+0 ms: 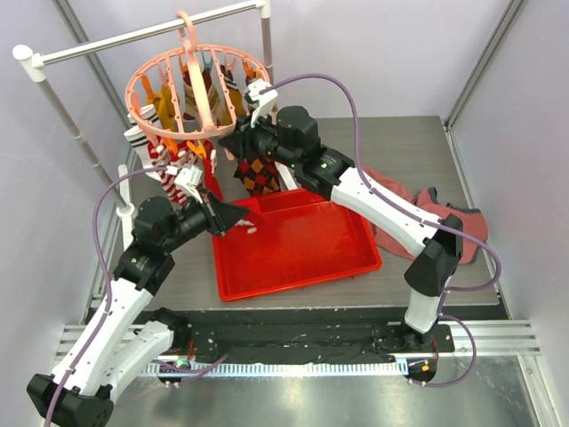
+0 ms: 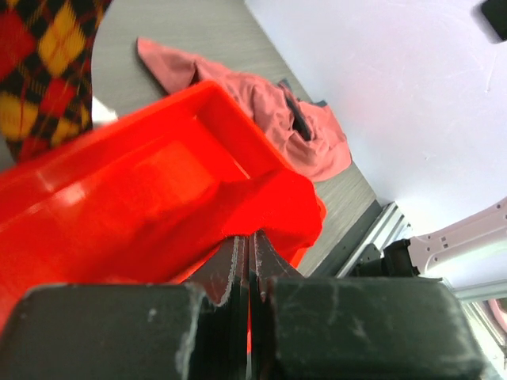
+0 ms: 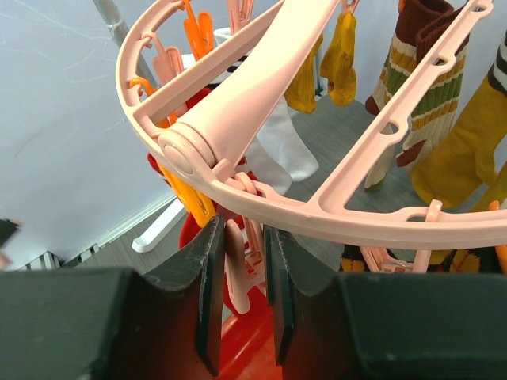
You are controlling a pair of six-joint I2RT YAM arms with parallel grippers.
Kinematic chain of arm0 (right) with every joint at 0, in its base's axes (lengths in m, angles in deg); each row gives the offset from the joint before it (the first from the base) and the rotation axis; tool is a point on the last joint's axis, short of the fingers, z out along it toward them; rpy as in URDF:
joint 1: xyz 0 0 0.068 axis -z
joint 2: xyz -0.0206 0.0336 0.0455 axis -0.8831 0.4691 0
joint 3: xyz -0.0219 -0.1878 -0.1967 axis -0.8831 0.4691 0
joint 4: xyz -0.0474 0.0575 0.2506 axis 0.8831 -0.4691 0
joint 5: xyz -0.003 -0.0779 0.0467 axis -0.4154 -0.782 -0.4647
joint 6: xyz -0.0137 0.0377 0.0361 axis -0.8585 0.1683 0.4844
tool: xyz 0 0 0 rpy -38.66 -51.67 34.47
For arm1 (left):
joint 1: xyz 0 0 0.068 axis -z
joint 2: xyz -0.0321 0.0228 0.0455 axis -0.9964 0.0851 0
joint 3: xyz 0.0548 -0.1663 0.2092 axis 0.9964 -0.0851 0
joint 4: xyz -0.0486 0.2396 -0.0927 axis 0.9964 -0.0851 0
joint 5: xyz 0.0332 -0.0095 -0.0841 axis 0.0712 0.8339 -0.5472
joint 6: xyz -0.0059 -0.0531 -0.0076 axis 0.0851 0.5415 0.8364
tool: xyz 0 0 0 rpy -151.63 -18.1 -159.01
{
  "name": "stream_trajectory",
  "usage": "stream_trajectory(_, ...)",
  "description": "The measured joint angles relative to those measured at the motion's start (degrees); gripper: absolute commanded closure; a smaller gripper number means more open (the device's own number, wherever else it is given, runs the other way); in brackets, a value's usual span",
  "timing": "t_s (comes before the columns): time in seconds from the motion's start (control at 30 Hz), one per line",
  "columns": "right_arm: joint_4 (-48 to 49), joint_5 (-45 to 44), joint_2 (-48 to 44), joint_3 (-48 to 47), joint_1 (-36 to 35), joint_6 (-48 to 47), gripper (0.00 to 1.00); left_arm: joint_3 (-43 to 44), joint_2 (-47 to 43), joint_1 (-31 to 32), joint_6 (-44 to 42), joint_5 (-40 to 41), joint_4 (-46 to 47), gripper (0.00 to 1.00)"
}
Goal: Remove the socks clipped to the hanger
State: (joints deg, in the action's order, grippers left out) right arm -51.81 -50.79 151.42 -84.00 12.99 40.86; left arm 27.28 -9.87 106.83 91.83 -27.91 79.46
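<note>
The round salmon-pink hanger (image 1: 136, 93) hangs from a white rail at the back left, with several socks clipped under it. A dark argyle sock (image 1: 258, 174) dangles at its near right side, and mustard yellow socks (image 3: 467, 150) and a white one (image 3: 285, 142) show in the right wrist view. My right gripper (image 1: 234, 142) reaches under the ring (image 3: 238, 103). Its jaws (image 3: 242, 293) press on both sides of a pink peg (image 3: 236, 265). My left gripper (image 1: 240, 219) is shut on a red sock, high over the red tray's left end (image 2: 250, 245). The argyle sock (image 2: 43, 63) hangs just beyond it.
A red tray (image 1: 302, 253) lies mid-table below the hanger. A reddish-pink cloth (image 1: 400, 203) is heaped on the table right of the tray, under my right arm. The white rail (image 1: 151, 32) and its posts stand along the back left.
</note>
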Motion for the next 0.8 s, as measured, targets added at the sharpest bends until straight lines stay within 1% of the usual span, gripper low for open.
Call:
stream_trajectory(0.1,0.0,0.0,0.0,0.0,0.0,0.6,0.79,-3.0,-0.2,0.0,3.4,0.7,1.4,1.00)
stream_trajectory(0.27,0.0,0.0,0.0,0.0,0.0,1.7,0.79,-12.8,0.2,0.5,10.4,2.8,9.2,1.00)
stream_trajectory(0.3,0.0,0.0,0.0,0.0,0.0,1.8,0.79,-14.2,0.7,0.7,11.3,3.3,9.9,0.96)
stream_trajectory(0.33,0.0,0.0,0.0,0.0,0.0,1.9,0.78,-15.6,1.7,1.1,12.1,3.8,10.7,0.92)
stream_trajectory(0.37,0.0,0.0,0.0,0.0,0.0,2.0,0.79,-16.7,2.9,1.7,12.9,4.4,11.3,0.85)
stream_trajectory(0.4,0.0,0.0,0.0,0.0,0.0,2.2,0.79,-17.2,4.2,2.3,13.4,4.9,11.6,0.65)
stream_trajectory(0.43,0.0,0.0,0.0,0.0,0.0,2.3,0.79,-17.6,5.4,2.8,13.6,5.1,11.9,0.52)
stream_trajectory(0.47,0.0,0.0,0.0,0.0,0.0,2.6,0.79,-17.6,6.2,3.3,13.7,5.3,12.0,0.43)
stream_trajectory(0.5,0.0,0.0,0.0,0.0,0.0,2.7,0.79,-17.6,6.5,3.6,14.1,5.7,12.2,0.30)
stream_trajectory(0.57,0.0,0.0,0.0,0.0,0.0,3.0,0.78,-17.3,6.0,3.9,14.3,6.8,11.8,0.20)
stream_trajectory(0.6,0.0,0.0,0.0,0.0,0.0,3.1,0.79,-17.0,5.3,4.0,14.2,8.1,11.1,0.10)
stream_trajectory(0.67,0.0,0.0,0.0,0.0,0.0,3.2,0.79,-15.7,3.2,4.0,13.6,10.4,9.2,0.06)
stream_trajectory(0.8,0.0,-0.2,0.0,0.0,0.0,3.3,0.78,-10.4,-2.6,4.0,11.0,17.4,3.4,0.06)
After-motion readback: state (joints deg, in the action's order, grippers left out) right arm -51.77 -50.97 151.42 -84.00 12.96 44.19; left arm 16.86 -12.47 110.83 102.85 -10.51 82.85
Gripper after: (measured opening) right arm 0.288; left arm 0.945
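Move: The red sock is already pinched in the left fingers. The red tray it goes to has its middle about 13 cm right of that hand, roughly level with it fore and aft, and some 27 cm below. The argyle sock hangs about 11 cm ahead and 4 cm right, a red hanging sock about 9 cm ahead and 8 cm left, both near hand height. From the right hand, the tray lies some 12 cm back, 15 cm right and 37 cm below. The red sock, already free of its clip, is carried down by the left hand over the left part of the tray, about 12 cm, the fingers tipping some 20 degrees downward. At the bottom they open wide and let go of it, and the hand rises again about 6 cm, drifting left and turning counter-clockwise. The right hand stays put, still pinching the pink clip under the hanger's rim. ##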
